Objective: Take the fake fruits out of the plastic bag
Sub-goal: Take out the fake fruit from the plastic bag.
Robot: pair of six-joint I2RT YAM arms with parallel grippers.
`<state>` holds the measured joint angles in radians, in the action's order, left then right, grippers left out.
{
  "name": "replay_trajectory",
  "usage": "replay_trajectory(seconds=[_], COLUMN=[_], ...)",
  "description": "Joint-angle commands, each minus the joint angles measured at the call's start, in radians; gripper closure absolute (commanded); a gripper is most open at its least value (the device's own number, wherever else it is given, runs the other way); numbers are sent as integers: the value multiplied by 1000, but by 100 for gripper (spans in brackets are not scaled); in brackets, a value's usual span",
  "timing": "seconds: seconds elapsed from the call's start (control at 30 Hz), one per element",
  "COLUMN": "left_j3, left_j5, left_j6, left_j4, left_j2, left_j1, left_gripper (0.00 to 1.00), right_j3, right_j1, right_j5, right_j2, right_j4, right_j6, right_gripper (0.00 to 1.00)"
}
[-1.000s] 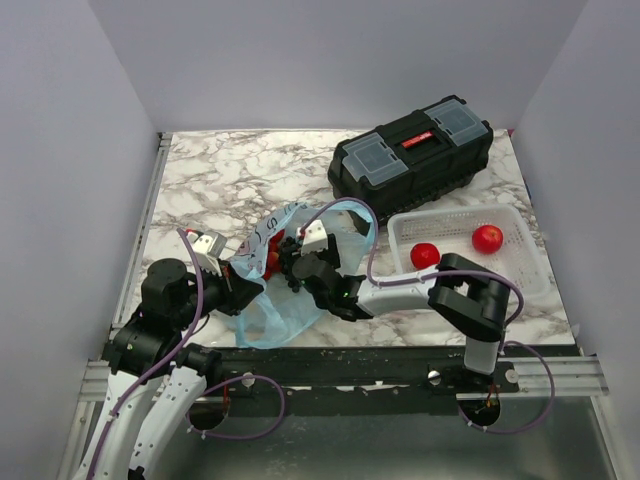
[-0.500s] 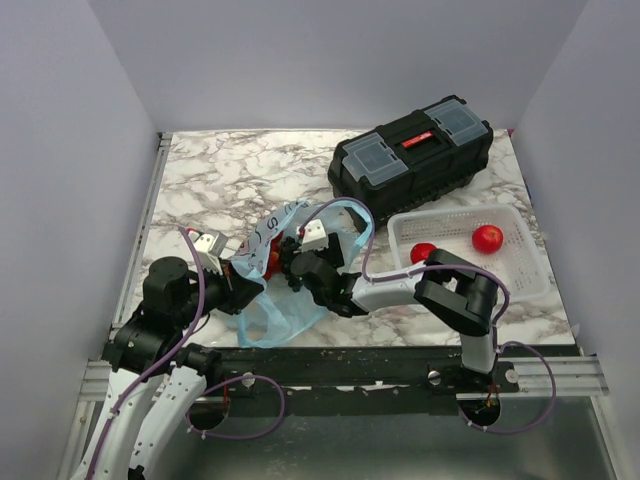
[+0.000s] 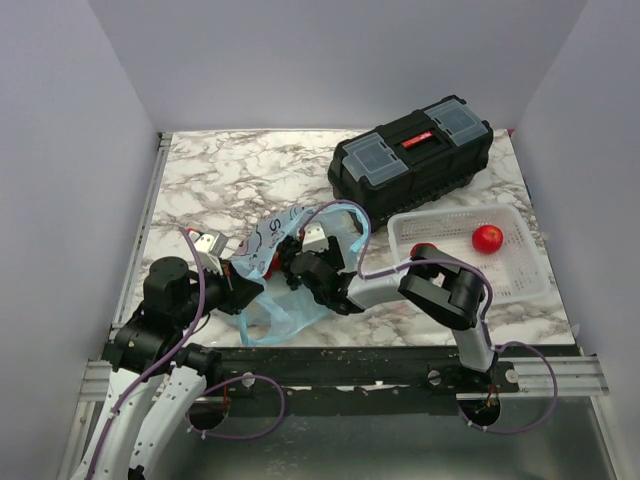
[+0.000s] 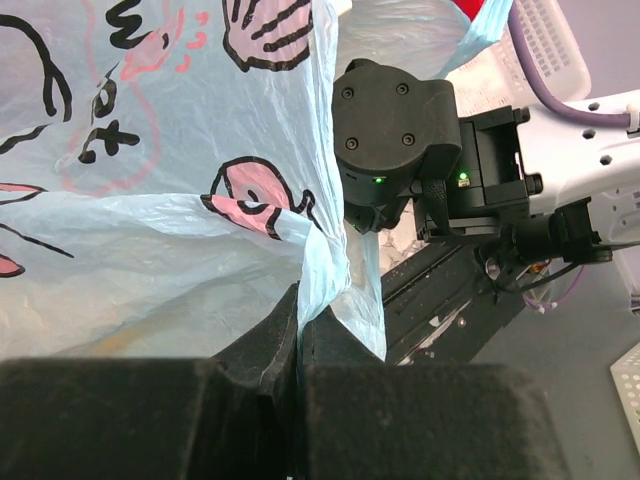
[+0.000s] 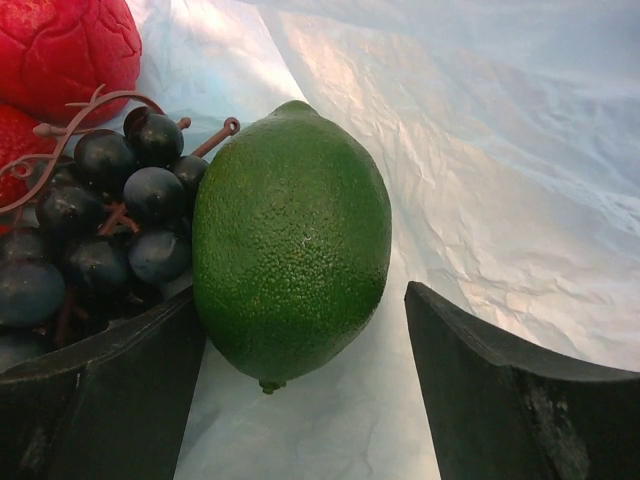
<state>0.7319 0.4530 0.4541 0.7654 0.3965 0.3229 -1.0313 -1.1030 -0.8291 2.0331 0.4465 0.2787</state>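
The light-blue plastic bag with pink and dark prints lies on the marble near the front left. My left gripper is shut on a fold of the bag's rim. My right gripper reaches into the bag's mouth and stands open. Inside the bag, a green lime-like fruit lies between the right jaws, against the left finger, with a gap to the right finger. Dark grapes and a red fruit lie to its left. Two red round fruits rest in the basket.
A white mesh basket stands at the right of the table. Behind it, a black toolbox with a red label sits at the back right. The right arm's wrist body hangs close beside the bag's rim.
My right arm has lowered further into the bag and its elbow has swung left. The bag's upper flap has shifted. The left gripper has kept its hold.
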Motion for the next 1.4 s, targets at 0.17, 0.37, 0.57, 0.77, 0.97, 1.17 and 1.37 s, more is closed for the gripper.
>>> replay_trajectory(seconds=[0.17, 0.37, 0.57, 0.77, 0.97, 1.17, 1.37], left_j3=[-8, -9, -7, -6, -6, -6, -6], left_j5=[-19, -19, -17, -25, -30, -32, -26], left_j6=[-2, -2, -2, -2, -2, 0, -2], left_j4=[-6, -8, -5, -3, -2, -3, -2], left_j2=[-8, -7, 14, 12, 5, 2, 2], left_j1=[4, 4, 4, 4, 4, 4, 4], left_gripper=[100, 100, 100, 100, 100, 100, 100], right_j3=[-8, 52, 80, 120, 201, 216, 225], right_j1=[9, 7, 7, 7, 7, 7, 7], right_j5=[103, 180, 371, 635, 878, 916, 698], right_j2=[-53, -199, -331, -430, -595, -781, -931], right_j4=[25, -14, -123, -142, -75, -128, -163], right_j6=[-35, -8, 46, 49, 18, -14, -40], right_gripper=[51, 69, 80, 91, 99, 99, 99])
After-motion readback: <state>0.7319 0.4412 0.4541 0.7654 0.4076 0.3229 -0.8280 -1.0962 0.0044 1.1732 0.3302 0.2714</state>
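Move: Between the right hand's open fingers sits the green lime, its middle about 1 cm ahead of the hand point and level with it. The black grapes lie some 6 cm to the left of that hand and 1 cm ahead. The big red fruit is roughly 10 cm left and 5 cm ahead, about as low. From the left hand the lime lies about 19 cm ahead, 9 cm right and 18 cm below. Closing on the green lime from both sides, the right hand pinches it, then lifts it some 25 cm up out of the bag, away from the grapes, while drawing back about 14 cm. On the way it turns roughly 45 degrees counter-clockwise and rolls its left side up about 30. The left hand stays put, shut fingers still holding the bag's edge. ##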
